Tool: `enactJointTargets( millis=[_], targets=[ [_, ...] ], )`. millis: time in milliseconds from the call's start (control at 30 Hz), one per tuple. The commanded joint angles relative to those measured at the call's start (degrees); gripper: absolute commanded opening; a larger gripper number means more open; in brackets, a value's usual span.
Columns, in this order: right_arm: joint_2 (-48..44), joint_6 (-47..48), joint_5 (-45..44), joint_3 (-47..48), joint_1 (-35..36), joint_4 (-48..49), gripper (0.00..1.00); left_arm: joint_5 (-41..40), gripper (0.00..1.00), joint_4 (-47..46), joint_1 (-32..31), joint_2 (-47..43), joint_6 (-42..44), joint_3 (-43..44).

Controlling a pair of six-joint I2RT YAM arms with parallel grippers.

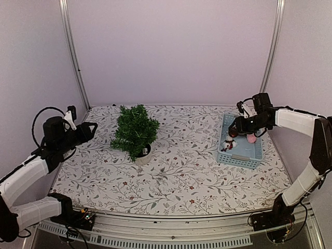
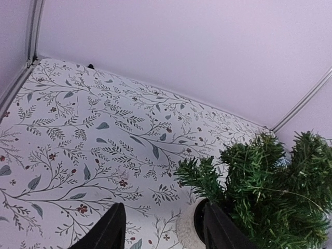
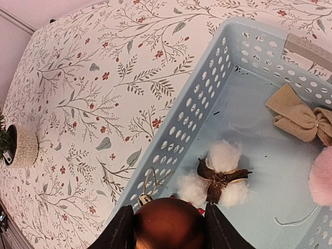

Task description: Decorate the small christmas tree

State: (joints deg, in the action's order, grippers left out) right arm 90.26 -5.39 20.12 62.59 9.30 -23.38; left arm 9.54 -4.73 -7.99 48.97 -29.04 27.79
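Note:
The small christmas tree (image 1: 134, 129) stands in its white pot (image 1: 143, 155) left of the table's middle; the left wrist view shows its branches (image 2: 275, 187) and pot (image 2: 189, 228) at the lower right. My left gripper (image 1: 91, 128) hovers open to the tree's left, nothing between its fingers (image 2: 111, 231). Over the blue basket (image 1: 248, 155) my right gripper (image 3: 168, 228) is shut on a shiny brown bauble (image 3: 168, 223) with a gold cap and string loop. The bauble sits above the basket's left wall.
Inside the basket (image 3: 207, 98) lie a cotton-boll ornament (image 3: 220, 174), a beige bow (image 3: 301, 114), a pink pompom (image 3: 321, 174) and some small red berries (image 1: 228, 144). Pale walls and metal posts close the table at back and sides.

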Motion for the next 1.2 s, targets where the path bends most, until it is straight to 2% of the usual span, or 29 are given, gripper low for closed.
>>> enactJointTargets(
  millis=[0,233,433,900,1167],
  targets=[
    [-1.3,-0.37,1.57,0.45,0.06,1.05,0.33,-1.52,0.52,1.84,-1.34,-0.13,3.47,2.28],
    [-3.89,0.67,4.93,0.52,0.24,1.43,0.33,-2.41,0.52,1.53,-4.02,0.29,5.75,3.51],
    [-6.3,1.7,9.65,1.24,4.18,2.73,0.32,-3.27,0.52,0.94,-8.05,-0.43,10.24,4.81],
    [-3.74,6.63,20.76,4.01,21.87,11.42,0.3,-3.65,0.51,-0.19,-16.61,-1.38,17.91,6.14],
    [2.79,13.37,21.56,14.74,31.07,8.36,0.27,-4.22,0.51,-0.34,-17.75,-1.08,18.44,6.11]
  ],
)
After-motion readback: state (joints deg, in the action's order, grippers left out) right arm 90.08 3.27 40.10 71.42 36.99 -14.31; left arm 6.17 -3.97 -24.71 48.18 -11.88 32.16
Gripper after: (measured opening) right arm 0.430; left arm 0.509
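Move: The tree that the held red-brown ball is bound for stands about 45 cm to the right hand's left and 8 cm back, its middle roughly 4 cm above this hand. Below the hand, the cotton ornament lies 11 cm down, 4 cm back and 4 cm left; the pink ball lies 10 cm down, level with it and 7 cm right. From the left hand the tree's middle is straight to the right, about 19 cm, and 4 cm lower. Still pinching the red-brown ball between its fingertips, the right hand carries it from above the basket towards the tree, about 23 cm left while drawing back and rising some 11 cm each, and swings counter-clockwise by nearly 50 degrees so the fingers face the tree. The empty left hand closes in from the other side, 8 cm right and a little up, turning clockwise, its fingers staying half open. ##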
